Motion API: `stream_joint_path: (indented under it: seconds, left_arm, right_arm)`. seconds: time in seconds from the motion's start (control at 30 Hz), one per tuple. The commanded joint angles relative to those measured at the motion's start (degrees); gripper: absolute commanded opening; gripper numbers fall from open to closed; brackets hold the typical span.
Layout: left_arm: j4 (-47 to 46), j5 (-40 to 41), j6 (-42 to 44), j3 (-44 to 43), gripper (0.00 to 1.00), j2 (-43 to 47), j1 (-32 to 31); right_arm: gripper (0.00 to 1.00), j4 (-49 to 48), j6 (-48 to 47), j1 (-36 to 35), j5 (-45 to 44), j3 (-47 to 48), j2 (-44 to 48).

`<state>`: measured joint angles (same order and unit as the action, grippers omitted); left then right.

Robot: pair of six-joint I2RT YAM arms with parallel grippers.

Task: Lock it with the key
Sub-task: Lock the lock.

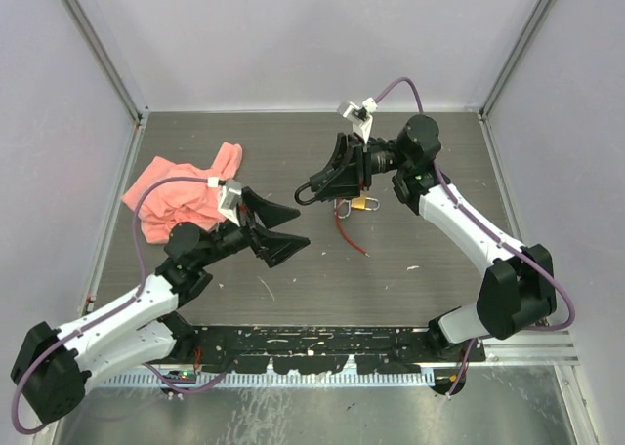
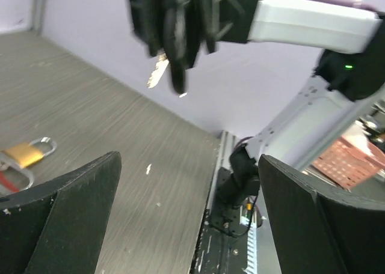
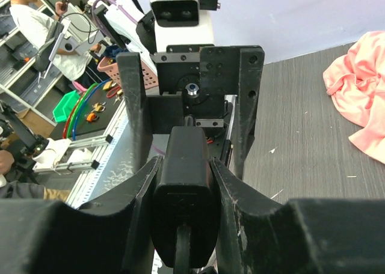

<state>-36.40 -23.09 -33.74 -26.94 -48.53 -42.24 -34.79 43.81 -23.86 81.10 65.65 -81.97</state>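
My right gripper (image 1: 342, 172) is shut on a black lock body (image 3: 183, 184), raised above the table's middle. Both fingers (image 3: 231, 184) press its sides. Its black loop (image 1: 308, 193) hangs out toward the left arm. In the left wrist view the held lock (image 2: 177, 39) is up ahead, with a silvery key (image 2: 157, 70) sticking out below it. My left gripper (image 1: 288, 228) is open and holds nothing. It faces the lock from a short way off, and its wide-apart fingers (image 2: 66, 214) frame the view. A small brass padlock (image 1: 363, 203) lies on the table under the right gripper.
A red strap (image 1: 352, 238) and a metal ring lie by the brass padlock (image 2: 24, 155). A pink cloth (image 1: 186, 196) is bunched at the table's left, behind the left arm. Walls close the back and sides. A black rail (image 1: 312, 343) runs along the near edge.
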Motion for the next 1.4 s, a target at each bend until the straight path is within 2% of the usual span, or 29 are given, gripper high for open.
stream_joint_path:
  seconds: [0.0, 0.03, 0.1, 0.23, 0.3, 0.4, 0.47, 0.67, 0.93, 1.1, 1.23, 1.37]
  left_arm:
    - [-23.45, -22.79, -4.48, -1.28, 0.98, -4.49, 1.89]
    - [-24.05, -25.00, -1.36, -1.49, 0.98, -5.26, 1.95]
    - [-23.06, -23.30, 4.76, -1.25, 0.98, -5.29, 2.31]
    - [-12.20, -7.16, 9.87, -1.54, 0.98, -0.60, 4.09]
    - [-7.11, -0.99, 10.10, -1.90, 0.98, 1.57, 4.27]
    - [-8.85, 2.82, 6.84, -0.90, 1.00, 3.12, 4.27]
    - [-9.22, 6.72, 4.07, -0.64, 0.96, 3.47, 4.30]
    - [-9.63, 4.24, -2.27, -4.16, 0.82, -0.35, 3.92]
    - [-10.94, 4.51, -2.91, -7.29, 0.76, -5.36, -0.08]
    - [-10.88, 3.20, -3.32, -9.50, 0.62, -7.86, -0.82]
    - [-9.80, 2.95, -3.19, -9.87, 0.33, -8.39, -0.87]
    - [-7.74, 2.98, -2.04, -9.34, 0.11, -7.36, -0.79]
  right_arm:
    - [0.01, -6.80, 1.92, 0.85, 2.01, 2.26, 3.22]
    - [0.01, -6.80, 1.64, 0.88, 2.86, 2.40, 3.33]
    - [0.01, -6.72, 0.88, 0.98, 3.79, 2.03, 3.84]
    - [0.01, -6.00, -0.30, 1.55, 4.94, 1.33, 4.60]
    - [0.01, -5.14, -1.06, 1.94, 4.95, 1.41, 4.43]
    - [0.01, -3.31, -2.64, 1.96, 4.84, 1.31, 3.67]
    - [0.01, -2.94, -3.06, 1.94, 4.73, 1.32, 3.17]
    - [0.01, 1.20, -6.59, 1.96, 3.79, 1.36, 2.50]
    - [0.01, 3.46, -8.32, 1.89, 3.19, 1.39, 1.74]
    - [0.01, 4.36, -9.33, 1.89, 2.83, 1.37, 1.64]
    - [0.01, 5.16, -10.04, 1.93, 2.66, 1.40, 1.63]
    - [0.01, 5.46, -10.20, 2.07, 2.92, 1.73, 1.72]
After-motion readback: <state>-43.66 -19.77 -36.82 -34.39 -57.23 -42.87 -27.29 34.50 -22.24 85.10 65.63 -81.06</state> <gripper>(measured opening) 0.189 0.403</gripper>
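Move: Above and ahead of the open left hand is the shackle of the black lock, about 3 cm forward, 1 cm right and 5 cm up. The right hand already grips this lock by its body, with the shackle some 6 cm to that hand's left and 1 cm back. On the table some 22 cm below the left hand, a brass padlock lies about 19 cm ahead and 18 cm right, and a red cord 12 cm ahead and 14 cm right. Backing off about 3 cm first, the left hand swings forward some 5 cm while rising about 5 cm, drifting left and then coming back right to the lock's shackle. There its wide-open fingers close most of the way and pinch the shackle end. The right hand keeps its grip on the lock body, easing right, then slightly down. ##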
